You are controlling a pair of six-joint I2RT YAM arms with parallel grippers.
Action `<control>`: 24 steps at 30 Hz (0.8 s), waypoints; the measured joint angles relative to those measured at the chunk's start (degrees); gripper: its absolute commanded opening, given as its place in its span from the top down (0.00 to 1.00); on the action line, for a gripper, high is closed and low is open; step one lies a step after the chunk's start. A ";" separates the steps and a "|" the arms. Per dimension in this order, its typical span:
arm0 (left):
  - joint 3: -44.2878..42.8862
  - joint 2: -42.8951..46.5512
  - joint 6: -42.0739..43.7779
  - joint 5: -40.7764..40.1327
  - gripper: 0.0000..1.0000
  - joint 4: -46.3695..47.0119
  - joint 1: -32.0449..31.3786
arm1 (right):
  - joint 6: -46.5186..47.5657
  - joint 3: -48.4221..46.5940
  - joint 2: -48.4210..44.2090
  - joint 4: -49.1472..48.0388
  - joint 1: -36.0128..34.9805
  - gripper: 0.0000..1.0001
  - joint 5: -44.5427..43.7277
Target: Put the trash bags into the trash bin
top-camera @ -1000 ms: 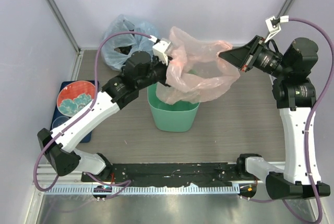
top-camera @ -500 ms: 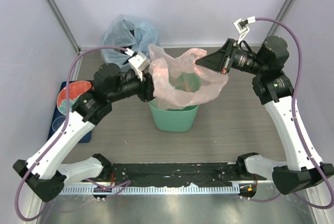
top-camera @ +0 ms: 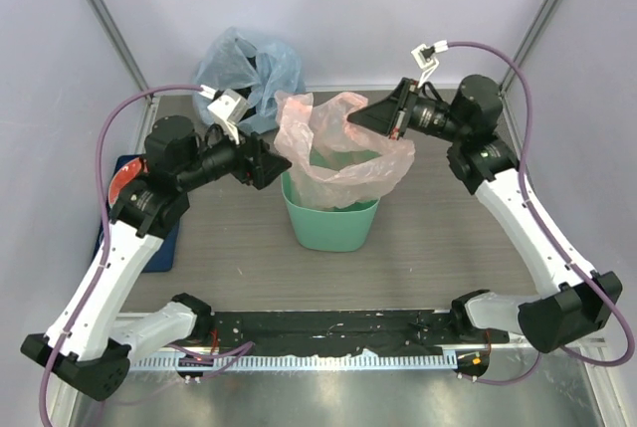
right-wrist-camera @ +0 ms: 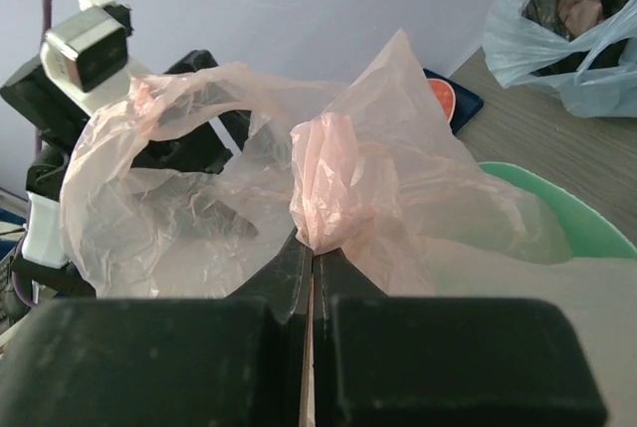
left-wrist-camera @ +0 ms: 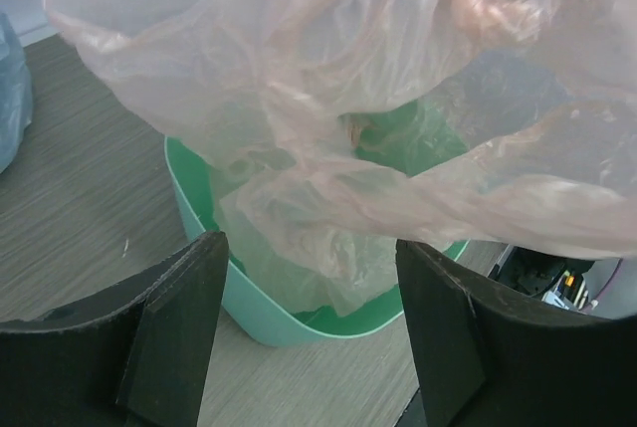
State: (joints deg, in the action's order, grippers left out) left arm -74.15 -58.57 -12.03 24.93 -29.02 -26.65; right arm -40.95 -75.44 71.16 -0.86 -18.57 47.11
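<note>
The pale-pink trash bag [top-camera: 333, 148] hangs crumpled over the mint-green trash bin [top-camera: 330, 226], its lower folds sagging inside the mouth. My right gripper [top-camera: 352, 120] is shut on a bunched edge of the bag at the bin's far right, holding it up. In the right wrist view the pinched wad of the trash bag [right-wrist-camera: 328, 188] rises straight out of the gripper [right-wrist-camera: 312, 250]. My left gripper [top-camera: 281, 165] stands open just left of the bin, apart from the bag. Its fingers [left-wrist-camera: 171, 332] frame the bag [left-wrist-camera: 348, 99] and the bin's rim [left-wrist-camera: 249, 303], with nothing between them.
A bulging pale-blue bag [top-camera: 244, 69] sits at the back left by the wall. A red patterned plate [top-camera: 121, 180] lies on a blue tray [top-camera: 167, 246] at the left, partly under my left arm. Walls close in the table at the back and on both sides.
My left gripper opened, let go of the bag and drew back to the left. My right gripper carried its edge leftward over the bin, and the bag sank lower into it.
</note>
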 measured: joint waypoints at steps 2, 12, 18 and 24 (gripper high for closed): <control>0.70 1.49 -0.04 0.20 0.24 -0.04 0.70 | 0.04 1.42 0.94 -2.14 -2.43 0.99 -1.31; 0.85 5.81 -0.15 -3.21 0.00 -2.99 2.84 | 5.07 6.88 2.38 -3.87 -8.41 0.99 -8.74; -3.74 5.77 -3.08 -3.13 0.00 -5.55 3.13 | 15.65 5.16 1.84 3.34 -7.93 0.99 -11.43; -12.09 2.47 -4.98 0.13 0.00 -5.31 3.17 | 21.84 0.09 1.14 9.18 -7.89 0.99 -13.31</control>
State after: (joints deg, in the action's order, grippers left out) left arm -86.24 -56.10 -17.02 25.06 -34.33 -23.49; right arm -19.11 -75.35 72.29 8.32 -26.46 33.80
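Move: The bin's middle lies about 5 cm to the right hand's left, 2 cm ahead and 28 cm below; that hand holds the pink trash bag, whose open mouth hangs some 5 cm left, level fore and aft, and 8 cm below. From the empty left hand, the pink bag is roughly 10 cm right, 4 ahead and 3 below; the bin is 9 right, 5 ahead and 23 below, while the blue bag stands 9 cm left, 27 ahead and 27 below. Down and at first leftward over the bin goes the right hand, keeping its pinch on the pink bag's rim; it sinks nearly 7 cm, drifts partly back right as its fingertips dip, then rises about 2 cm. The already freed left hand opens from three-quarters to full, edges left and back off the bag, then climbs some 8 cm. ##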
